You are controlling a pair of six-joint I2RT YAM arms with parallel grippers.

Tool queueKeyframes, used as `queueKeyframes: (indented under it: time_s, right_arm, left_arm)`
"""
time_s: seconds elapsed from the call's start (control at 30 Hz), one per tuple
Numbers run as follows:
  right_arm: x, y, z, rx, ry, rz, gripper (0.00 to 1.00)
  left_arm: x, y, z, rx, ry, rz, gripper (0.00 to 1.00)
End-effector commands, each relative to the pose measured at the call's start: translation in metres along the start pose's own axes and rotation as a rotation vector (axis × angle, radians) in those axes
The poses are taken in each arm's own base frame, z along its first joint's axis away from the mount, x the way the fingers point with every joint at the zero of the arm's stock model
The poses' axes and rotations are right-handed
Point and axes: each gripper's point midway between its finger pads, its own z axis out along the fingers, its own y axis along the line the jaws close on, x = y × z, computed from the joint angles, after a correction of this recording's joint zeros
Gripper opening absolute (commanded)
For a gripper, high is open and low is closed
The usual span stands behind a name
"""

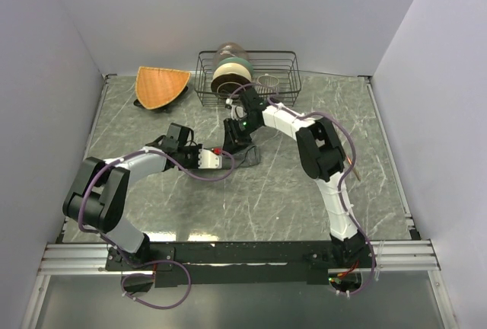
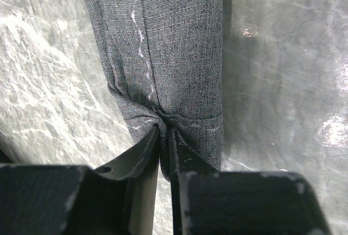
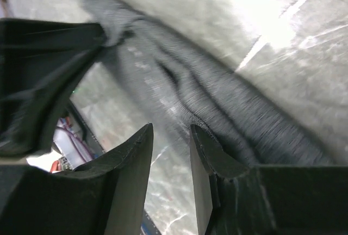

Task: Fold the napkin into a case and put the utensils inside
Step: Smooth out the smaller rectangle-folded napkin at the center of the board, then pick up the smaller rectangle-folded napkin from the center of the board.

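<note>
The napkin (image 1: 248, 156) is dark grey and bunched into a narrow folded strip on the marble table, between my two grippers. In the left wrist view the napkin (image 2: 163, 44) stretches away from the jaws. My left gripper (image 2: 163, 130) is shut on its near end, and in the top view it (image 1: 223, 159) sits at the strip's left end. My right gripper (image 3: 169, 135) is open, its right fingertip (image 3: 204, 137) touching the cloth (image 3: 217, 110). In the top view it (image 1: 238, 135) hovers over the strip's middle. A thin copper-coloured piece (image 1: 351, 165), perhaps a utensil, lies beside the right arm, mostly hidden.
A black wire rack (image 1: 281, 59) with stacked bowls stands at the back centre. An orange fan-shaped mat (image 1: 161, 85) lies left of it. White walls close in the left, back and right sides. My left gripper's fingers (image 3: 49, 55) show in the right wrist view.
</note>
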Motion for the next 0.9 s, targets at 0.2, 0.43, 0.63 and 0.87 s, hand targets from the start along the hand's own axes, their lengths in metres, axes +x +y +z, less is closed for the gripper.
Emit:
queueKeyframes:
  time_s: [0.2,0.43,0.63,0.87]
  right_arm:
    - [-0.013,-0.032,0.023,0.102,-0.022,0.005,0.4]
    - [-0.007,-0.041,0.023,0.141,-0.003,-0.014,0.39]
    - [-0.009,-0.042,0.021,0.16,-0.01,-0.059,0.39]
    - [-0.01,-0.042,0.022,0.171,-0.012,-0.084,0.38]
  left_arm:
    - [0.011,-0.059,0.005,0.201,0.041,-0.097,0.37]
    - [-0.021,-0.002,-0.019,0.158,-0.08,-0.234,0.55]
    - [-0.051,0.041,-0.06,0.129,-0.182,-0.281,0.58]
    - [-0.045,0.101,-0.101,0.051,-0.288,-0.523,0.66]
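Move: The left fingers are at the folded napkin's left end, with its middle some 11 cm to their right, about level fore and aft and 2 cm lower. For the right hand that middle is about 3 cm left, 3 cm back and 5 cm below. The dish rack stands about 21 cm ahead and 4 cm right of the right hand; the orange basket is about 21 cm ahead and 8 cm left of the left hand. Left fingers release the napkin's end, rising 10 cm, slightly forward; the right fingers sink 2 cm onto it. ##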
